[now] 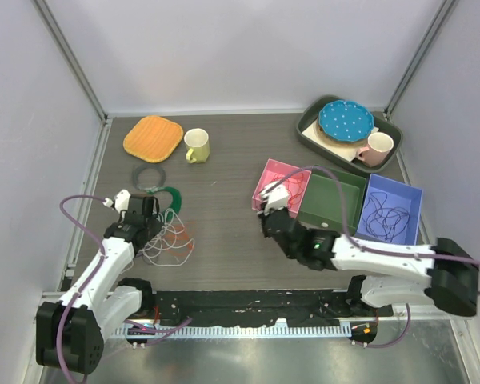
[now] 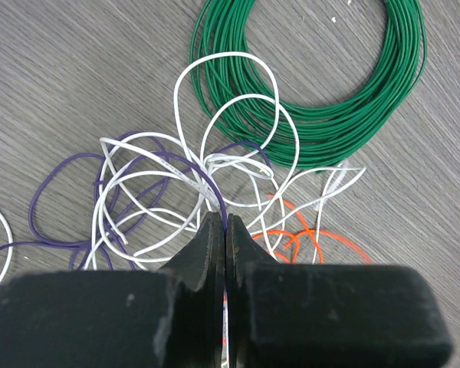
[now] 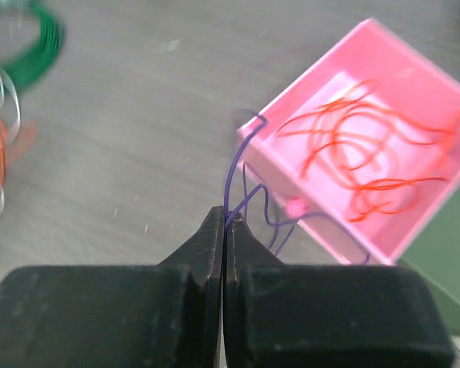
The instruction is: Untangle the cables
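A tangle of thin white, purple and orange cables [image 1: 172,240] lies on the table's left side. In the left wrist view the loops of these cables [image 2: 192,172] spread just ahead of my left gripper [image 2: 225,222]. That gripper [image 1: 158,226] is shut, with a purple strand [image 2: 215,192] running in between its tips. My right gripper [image 3: 230,218] is shut on a separate purple cable [image 3: 234,172], held beside the pink box [image 3: 307,230]. In the top view the right gripper [image 1: 266,214] sits at the pink box's [image 1: 269,172] near-left corner.
Red cables [image 3: 360,146] lie in the pink box. A dark green box [image 1: 332,210] and a blue box [image 1: 408,196] holding dark cables stand to its right. A green wire coil [image 2: 353,115], grey ring [image 1: 150,174], yellow mug [image 1: 197,146], orange mat [image 1: 153,138] and dish tray [image 1: 312,132] stand further back.
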`<state>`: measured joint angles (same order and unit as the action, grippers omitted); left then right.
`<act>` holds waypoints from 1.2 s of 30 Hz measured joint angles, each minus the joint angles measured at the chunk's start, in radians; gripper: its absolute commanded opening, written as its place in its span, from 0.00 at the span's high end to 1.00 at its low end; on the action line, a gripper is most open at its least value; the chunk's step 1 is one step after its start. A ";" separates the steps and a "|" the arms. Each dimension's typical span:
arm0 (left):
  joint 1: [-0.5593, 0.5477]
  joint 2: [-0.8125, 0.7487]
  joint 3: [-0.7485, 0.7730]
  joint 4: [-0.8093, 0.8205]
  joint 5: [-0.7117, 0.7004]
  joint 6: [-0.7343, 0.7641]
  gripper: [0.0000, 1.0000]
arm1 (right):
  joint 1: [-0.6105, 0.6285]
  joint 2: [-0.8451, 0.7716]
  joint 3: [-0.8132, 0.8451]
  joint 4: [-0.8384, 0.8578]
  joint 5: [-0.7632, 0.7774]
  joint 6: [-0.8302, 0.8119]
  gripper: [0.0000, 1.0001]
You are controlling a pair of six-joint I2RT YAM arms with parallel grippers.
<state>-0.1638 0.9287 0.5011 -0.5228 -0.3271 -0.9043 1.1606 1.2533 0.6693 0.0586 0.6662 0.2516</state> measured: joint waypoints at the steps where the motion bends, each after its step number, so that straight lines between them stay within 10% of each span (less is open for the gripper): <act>1: 0.000 0.000 0.000 0.000 -0.002 -0.001 1.00 | -0.021 -0.062 -0.006 -0.013 0.017 0.020 0.99; 14: 0.000 0.003 0.000 0.013 0.014 -0.005 1.00 | -0.203 -0.303 0.189 -0.196 0.074 0.056 0.99; 22: 0.000 -0.006 -0.005 0.035 0.034 -0.005 1.00 | -0.608 -0.239 0.421 -0.368 0.111 0.077 0.99; 36: 0.000 0.004 -0.010 0.062 0.056 -0.004 1.00 | -1.130 -0.269 0.328 -0.500 0.169 0.130 0.99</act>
<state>-0.1638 0.9329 0.4911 -0.4606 -0.2707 -0.9085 0.0303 0.9848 0.9974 -0.4416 0.8349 0.3820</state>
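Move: Over the table, the right hand already holds a purple cable. The blue box it is taken to lies about 39 cm to its right, 7 cm ahead and 10 cm below; the green box stands some 22 cm right and 9 cm ahead of the hand, the pink box about 8 cm right and 12 cm ahead, both as low as the blue one. From the left hand the blue box lies roughly 70 cm right, 6 cm ahead and 3 cm below. Swinging fast to its right by almost 40 cm, the right hand carries the pinched purple cable from near the pink box to above the blue box. It climbs nearly 20 cm and reaches forward about 10 cm on the way, then eases back and sinks some 5 cm, turning about 75 degrees clockwise with the fingers kept shut. ##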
